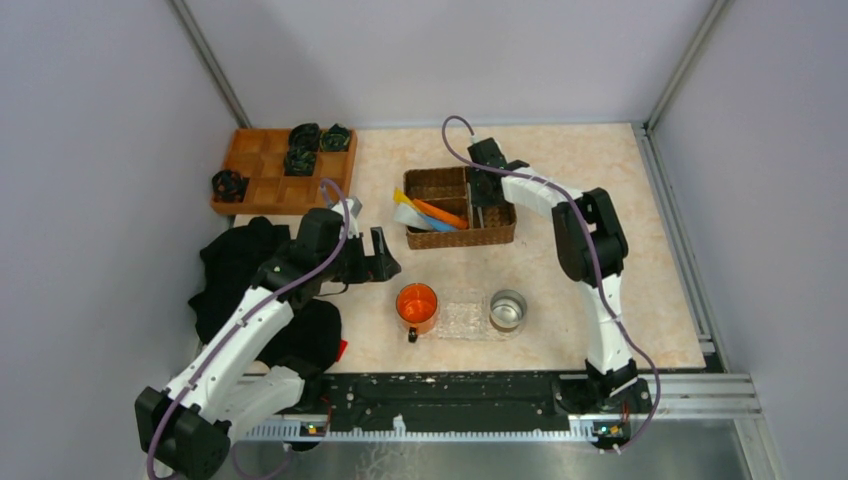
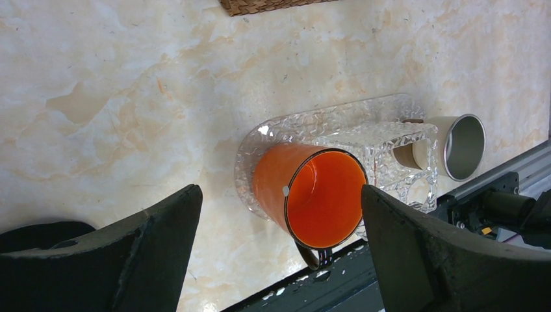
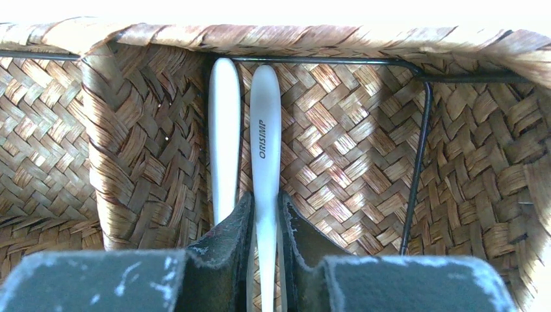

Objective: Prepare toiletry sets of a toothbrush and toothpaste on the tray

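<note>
My right gripper (image 3: pixel 265 201) is down in the right compartment of the wicker basket (image 3: pixel 130 162) and shut on a slim white toothbrush (image 3: pixel 265 130). A second white toothbrush (image 3: pixel 223 130) lies just left of it. In the top view that gripper (image 1: pixel 483 200) is at the basket (image 1: pixel 435 178), whose left compartment holds orange (image 1: pixel 440 211), blue (image 1: pixel 428 223) and yellow (image 1: pixel 400 196) tubes. The clear bumpy tray (image 1: pixel 460 318) lies at the near middle. My left gripper (image 1: pixel 385 255) hovers wide open left of it, jaws (image 2: pixel 278 195) framing the orange mug (image 2: pixel 312 195).
The orange mug (image 1: pixel 416 303) stands on the tray's (image 2: pixel 364 130) left end and a steel cup (image 1: pixel 507 310) at its right end. An orange wooden compartment tray (image 1: pixel 270 185) with black items sits far left. Black cloth (image 1: pixel 235 265) lies under my left arm.
</note>
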You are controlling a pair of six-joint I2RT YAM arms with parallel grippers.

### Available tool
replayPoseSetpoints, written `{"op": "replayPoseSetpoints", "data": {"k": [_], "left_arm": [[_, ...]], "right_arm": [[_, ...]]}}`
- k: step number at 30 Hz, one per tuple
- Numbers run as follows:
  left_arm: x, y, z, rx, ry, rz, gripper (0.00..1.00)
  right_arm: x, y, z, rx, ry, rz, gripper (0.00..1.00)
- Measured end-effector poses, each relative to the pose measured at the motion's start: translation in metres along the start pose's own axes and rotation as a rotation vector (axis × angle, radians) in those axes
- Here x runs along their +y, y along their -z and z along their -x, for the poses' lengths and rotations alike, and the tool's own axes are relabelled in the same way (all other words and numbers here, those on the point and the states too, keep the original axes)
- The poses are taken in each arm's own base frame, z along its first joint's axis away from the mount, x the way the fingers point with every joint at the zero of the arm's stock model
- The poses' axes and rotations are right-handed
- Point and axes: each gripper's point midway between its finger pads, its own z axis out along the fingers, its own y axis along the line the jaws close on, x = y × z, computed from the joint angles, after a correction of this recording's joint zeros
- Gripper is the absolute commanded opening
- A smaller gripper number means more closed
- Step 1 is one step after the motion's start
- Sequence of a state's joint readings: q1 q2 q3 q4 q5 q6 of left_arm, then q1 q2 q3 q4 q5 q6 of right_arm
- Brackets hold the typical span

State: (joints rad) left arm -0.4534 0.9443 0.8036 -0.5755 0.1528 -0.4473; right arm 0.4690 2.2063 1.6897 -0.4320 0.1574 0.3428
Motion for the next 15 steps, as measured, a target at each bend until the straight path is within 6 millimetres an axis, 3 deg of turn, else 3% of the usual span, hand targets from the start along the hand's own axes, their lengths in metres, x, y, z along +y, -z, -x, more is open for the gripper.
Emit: {"op": "replayPoseSetpoints", "data": {"k": [8, 15], "left_arm": [[-0.002, 0.003, 0.001, -0.007, -0.001, -0.012, 0.97], [-0.003, 0.004, 0.001, -0.01, -0.002, -0.017, 0.97]], "right_arm": [[-0.005, 0.018, 0.014, -0.032, 0.017, -0.007, 0.01], [-0.007, 0.072, 0.061, -0.149, 0.018, 0.006, 0.01]]}}
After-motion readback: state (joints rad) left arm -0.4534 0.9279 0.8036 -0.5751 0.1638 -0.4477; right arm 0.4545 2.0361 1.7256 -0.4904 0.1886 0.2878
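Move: The right hand, its fingers low in the basket, already grips a white toothbrush; another lies about 2 cm to the left, level fore and aft. From this hand the steel cup on the tray is roughly 26 cm back and 4 cm right, the orange mug about 26 cm back and 14 cm left. The steel cup lies some 24 cm right of the idle left hand, 2 cm back and 10 cm below. Keeping its pinch on the toothbrush, the right hand lifts about 9 cm up out of the basket, tilting slightly. ##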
